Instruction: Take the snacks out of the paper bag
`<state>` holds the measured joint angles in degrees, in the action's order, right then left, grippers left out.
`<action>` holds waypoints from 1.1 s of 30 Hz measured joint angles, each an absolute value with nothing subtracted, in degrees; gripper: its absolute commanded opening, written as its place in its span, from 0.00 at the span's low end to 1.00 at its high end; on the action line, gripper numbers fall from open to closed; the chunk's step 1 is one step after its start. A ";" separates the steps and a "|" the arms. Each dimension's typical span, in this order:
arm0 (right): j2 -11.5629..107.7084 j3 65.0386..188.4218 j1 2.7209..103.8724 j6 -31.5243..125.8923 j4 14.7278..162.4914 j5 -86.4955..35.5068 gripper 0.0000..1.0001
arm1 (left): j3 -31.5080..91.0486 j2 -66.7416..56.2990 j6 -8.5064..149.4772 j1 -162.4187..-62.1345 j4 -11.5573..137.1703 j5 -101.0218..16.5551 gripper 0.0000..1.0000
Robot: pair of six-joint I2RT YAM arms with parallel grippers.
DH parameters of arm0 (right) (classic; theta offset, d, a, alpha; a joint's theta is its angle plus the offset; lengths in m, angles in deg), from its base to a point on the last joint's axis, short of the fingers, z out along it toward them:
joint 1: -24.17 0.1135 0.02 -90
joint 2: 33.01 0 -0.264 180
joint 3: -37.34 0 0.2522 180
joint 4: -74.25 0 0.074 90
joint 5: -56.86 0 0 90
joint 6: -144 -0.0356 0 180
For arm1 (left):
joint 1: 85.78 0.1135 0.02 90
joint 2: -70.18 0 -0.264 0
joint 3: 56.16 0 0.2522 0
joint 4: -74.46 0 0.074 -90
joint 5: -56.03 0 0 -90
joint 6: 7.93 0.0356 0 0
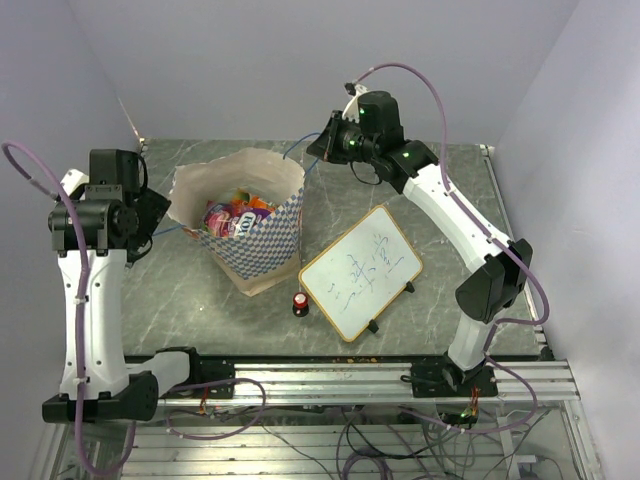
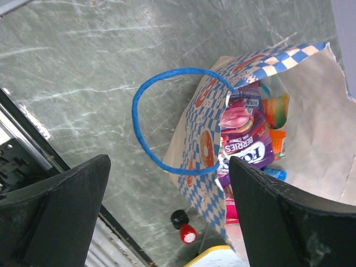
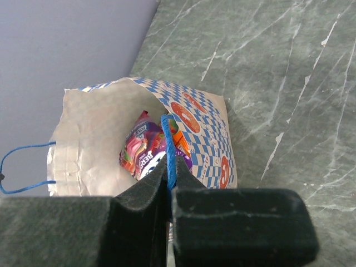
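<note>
The paper bag [image 1: 272, 243] stands open on the table, cream with a blue-and-white checkered band. Several snacks [image 1: 236, 214] lie inside it, a purple-pink packet [image 2: 245, 142] on top. My right gripper [image 3: 169, 167] is shut on one blue cord handle [image 3: 167, 133] at the bag's right rim, above the packets [image 3: 140, 151]. My left gripper [image 2: 167, 214] hangs open just left of the bag [image 2: 201, 130], the other blue handle [image 2: 138, 119] looping out between its fingers, not yet gripped.
A wood-framed whiteboard [image 1: 360, 270] lies right of the bag. A small red-topped black knob [image 1: 300, 302] stands between the board and the bag's front corner, and shows in the left wrist view too [image 2: 184, 228]. The metal rail [image 1: 330, 375] runs along the near edge.
</note>
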<state>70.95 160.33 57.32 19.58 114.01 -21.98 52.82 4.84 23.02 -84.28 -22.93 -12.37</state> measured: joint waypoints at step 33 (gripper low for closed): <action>71.02 163.12 63.11 22.82 117.01 -16.14 0.00 | 59.38 -1.28 35.41 -77.29 -10.69 -12.52 0.07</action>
<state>71.02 163.12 63.11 22.82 117.01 -16.14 59.38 -1.28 35.41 -77.29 -10.69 -12.52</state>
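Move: The left hand hangs open over the bag's left blue handle: the loop is barely 3 cm ahead, in line with it sideways and about 5 cm below. The paper bag's middle lies about 15 cm to the right, 5 cm ahead and 17 cm down; the snacks inside sit roughly 16 cm right, 4 cm ahead and 20 cm down. That same left handle is some 26 cm left of the right hand, about 14 cm back and 6 cm lower. The left fingers pinch the bag's left handle: the open hand sinks about 4 cm and edges forward onto the loop, shuts on it, then draws it up some 8 cm while going left and forward. The right hand, still gripping the other handle, creeps at first, then quickly follows towards the bag, about 5 cm back and as much left. ##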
